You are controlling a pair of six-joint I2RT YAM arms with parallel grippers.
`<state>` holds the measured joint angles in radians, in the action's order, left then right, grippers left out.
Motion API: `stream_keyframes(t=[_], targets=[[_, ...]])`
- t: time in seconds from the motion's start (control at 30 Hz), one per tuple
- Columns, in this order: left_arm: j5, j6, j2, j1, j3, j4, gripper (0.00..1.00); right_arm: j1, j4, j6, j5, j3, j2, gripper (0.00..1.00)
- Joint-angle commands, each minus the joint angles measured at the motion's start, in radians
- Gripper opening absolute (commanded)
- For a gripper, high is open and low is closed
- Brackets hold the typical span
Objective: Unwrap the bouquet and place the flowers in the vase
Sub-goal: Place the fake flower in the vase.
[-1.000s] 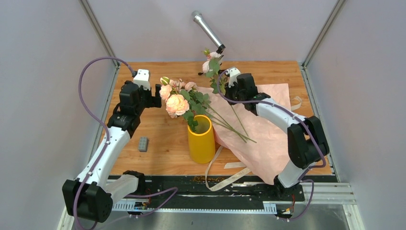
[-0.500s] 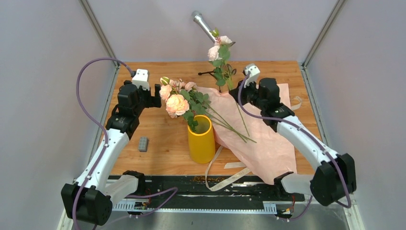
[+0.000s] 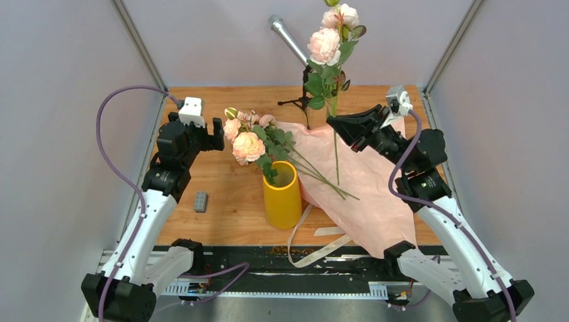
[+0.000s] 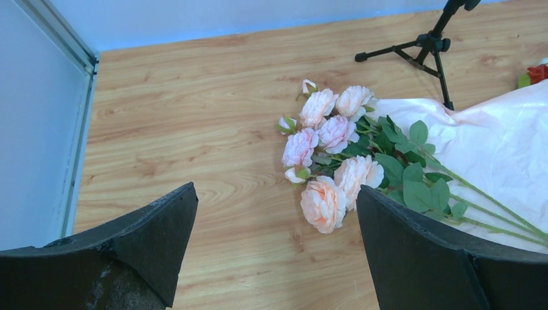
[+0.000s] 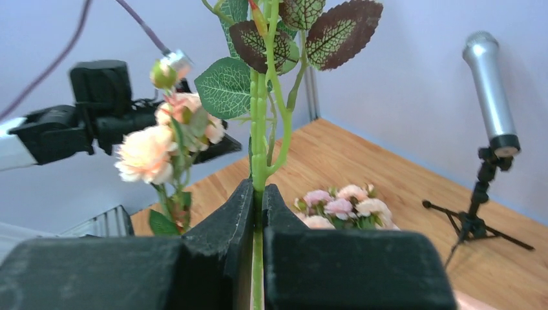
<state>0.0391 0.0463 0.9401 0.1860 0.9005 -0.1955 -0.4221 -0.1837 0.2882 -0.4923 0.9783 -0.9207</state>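
The yellow vase point(image 3: 282, 196) stands upright at the table's middle front. The bouquet is undone: its pink paper point(image 3: 376, 191) lies spread open. A bunch of pink and peach flowers point(image 3: 249, 143) point(image 4: 336, 139) lies behind the vase, stems reaching onto the paper. My right gripper point(image 3: 333, 125) point(image 5: 257, 200) is shut on the green stem of one rose spray point(image 3: 327, 44) point(image 5: 260, 110). It holds the spray upright, high over the paper, the stem's lower end hanging free. My left gripper point(image 3: 219, 134) point(image 4: 278, 213) hovers open just left of the lying flower heads, holding nothing.
A microphone on a small black tripod point(image 3: 290, 39) point(image 5: 491, 97) stands at the back. A small grey block point(image 3: 200, 201) lies left of the vase. Beige ribbon point(image 3: 305, 243) trails off the front edge by the paper. Grey walls enclose three sides.
The right arm has swung up and to the right, raising the rose spray from near the table until its blooms top the view. The left arm barely shifted.
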Motion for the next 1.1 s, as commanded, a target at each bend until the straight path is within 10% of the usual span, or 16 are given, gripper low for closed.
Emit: stream_keyframes(t=[0.0,0.6,1.07], targets=[[-0.003,0.022,-0.03,-0.006,0.0,0.054,1.0,-0.01,-0.144,0.144,-0.1,0.046,0.029,0.0],[-0.081,0.047,-0.028,-0.006,0.003,0.058,1.0,-0.374,-0.348,0.024,0.032,0.189,-0.082,0.0],[-0.103,0.05,-0.021,-0.006,0.006,0.056,1.0,-0.419,-0.5,0.032,0.022,0.186,-0.261,0.0]])
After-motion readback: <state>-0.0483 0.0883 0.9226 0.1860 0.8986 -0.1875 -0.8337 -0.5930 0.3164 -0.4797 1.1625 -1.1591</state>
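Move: The vase I'm taking the held flower to stands about 5 cm back and 10 cm to the left of my right hand, its middle some 29 cm lower. The flower already in it has its heads roughly 4 cm back, 19 cm left and 6 cm below that hand. The remaining flowers lie with their heads around 24 cm ahead, 14 cm left and 37 cm down. From my left hand the vase is about 13 cm back, 26 cm right, 16 cm down. Keeping the flower's stem pinched upright, I swing my right hand about 11 cm left and lift it some 10 cm, drawing it back 10 cm at first, then easing a couple of centimetres forward and slightly down at the end. The wrist turns roughly 25 degrees counter-clockwise and the fingers tip up, bringing the hanging stem to the vase mouth. ##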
